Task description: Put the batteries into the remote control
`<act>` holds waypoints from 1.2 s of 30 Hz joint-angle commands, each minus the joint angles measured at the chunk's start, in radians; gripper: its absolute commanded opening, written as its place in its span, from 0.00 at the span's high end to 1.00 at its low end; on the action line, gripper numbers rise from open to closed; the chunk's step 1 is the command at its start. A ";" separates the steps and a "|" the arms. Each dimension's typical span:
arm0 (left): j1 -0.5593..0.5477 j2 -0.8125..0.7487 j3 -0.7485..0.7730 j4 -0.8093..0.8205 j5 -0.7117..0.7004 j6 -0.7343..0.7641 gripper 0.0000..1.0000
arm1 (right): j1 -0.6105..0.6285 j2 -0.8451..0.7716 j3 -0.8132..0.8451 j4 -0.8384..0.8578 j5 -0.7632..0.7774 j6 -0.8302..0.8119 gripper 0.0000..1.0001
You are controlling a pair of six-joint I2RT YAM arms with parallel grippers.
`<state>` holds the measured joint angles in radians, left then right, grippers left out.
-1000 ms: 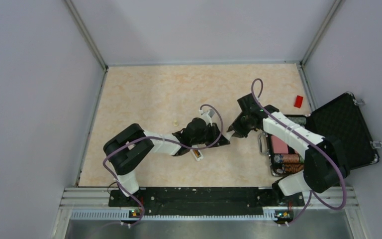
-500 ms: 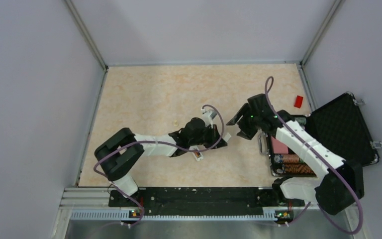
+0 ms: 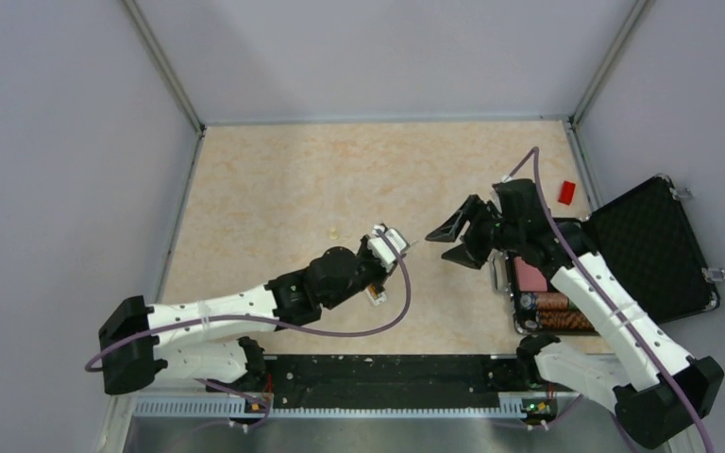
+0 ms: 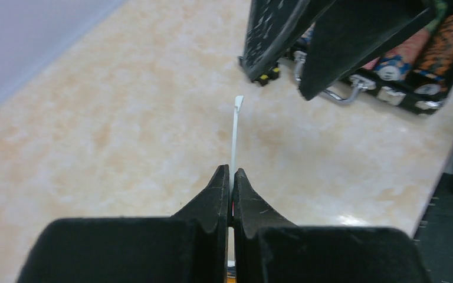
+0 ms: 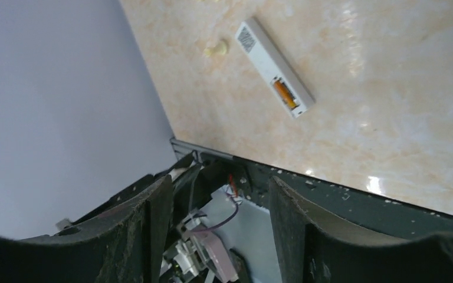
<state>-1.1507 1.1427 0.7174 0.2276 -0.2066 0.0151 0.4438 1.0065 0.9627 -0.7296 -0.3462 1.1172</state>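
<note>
The remote control [image 5: 274, 68] is a slim white bar lying back up on the tabletop. One copper-orange battery [image 5: 285, 95] sits in its open recess. In the top view only its near end [image 3: 375, 294] shows under my left arm. My left gripper [image 4: 231, 171] hangs above the table, shut on a thin white plastic strip [image 4: 235, 132] seen edge-on. It points at my right gripper [image 3: 453, 242]. The right gripper [image 5: 218, 180] is open and holds nothing.
An open black case [image 3: 656, 245] lies at the right and holds thick striped rolls [image 3: 552, 310] and a pink item [image 3: 530, 274]. A small red block [image 3: 566, 192] lies near the back right wall. A cream lump [image 3: 333, 233] sits left of the remote.
My left gripper closed on the thin white strip, and its arm swung back and rose. My right gripper opened partway and rose.
</note>
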 commanded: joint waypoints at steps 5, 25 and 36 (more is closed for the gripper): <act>-0.051 -0.055 -0.048 0.158 -0.139 0.558 1.00 | -0.008 -0.098 0.103 0.101 -0.177 0.167 0.41; -0.093 0.012 -0.010 0.351 -0.047 0.845 1.00 | 0.002 -0.116 0.021 0.225 -0.231 0.341 0.54; -0.105 0.036 0.007 0.389 -0.054 0.865 1.00 | 0.002 -0.123 -0.006 0.235 -0.242 0.358 0.70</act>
<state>-1.2465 1.1706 0.6769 0.5411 -0.2768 0.8597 0.4438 0.8974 0.9600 -0.5404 -0.5694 1.4593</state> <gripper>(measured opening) 0.031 0.336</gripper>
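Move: The battery cover is on edge in the left fingers, its middle barely 1 cm ahead and 1 cm right of that hand. From the right hand it lies about 7 cm left, 2 cm back and slightly higher. The open right fingers are some 8 cm right and 3 cm ahead of the left hand, slightly lower. From the right hand, the remote is 16 cm left and 1 cm ahead, the owl toy 16 cm right and 13 cm ahead, both 19 cm below. The left fingers keep their pinch on the battery cover while that hand lifts about 6 cm and rolls some 45 degrees about its finger line, clockwise looking along the fingers. The right hand rises about 9 cm and eases left towards the cover, fingers tilting up some 20 degrees, then partly closes around its free end without clearly clamping down. ##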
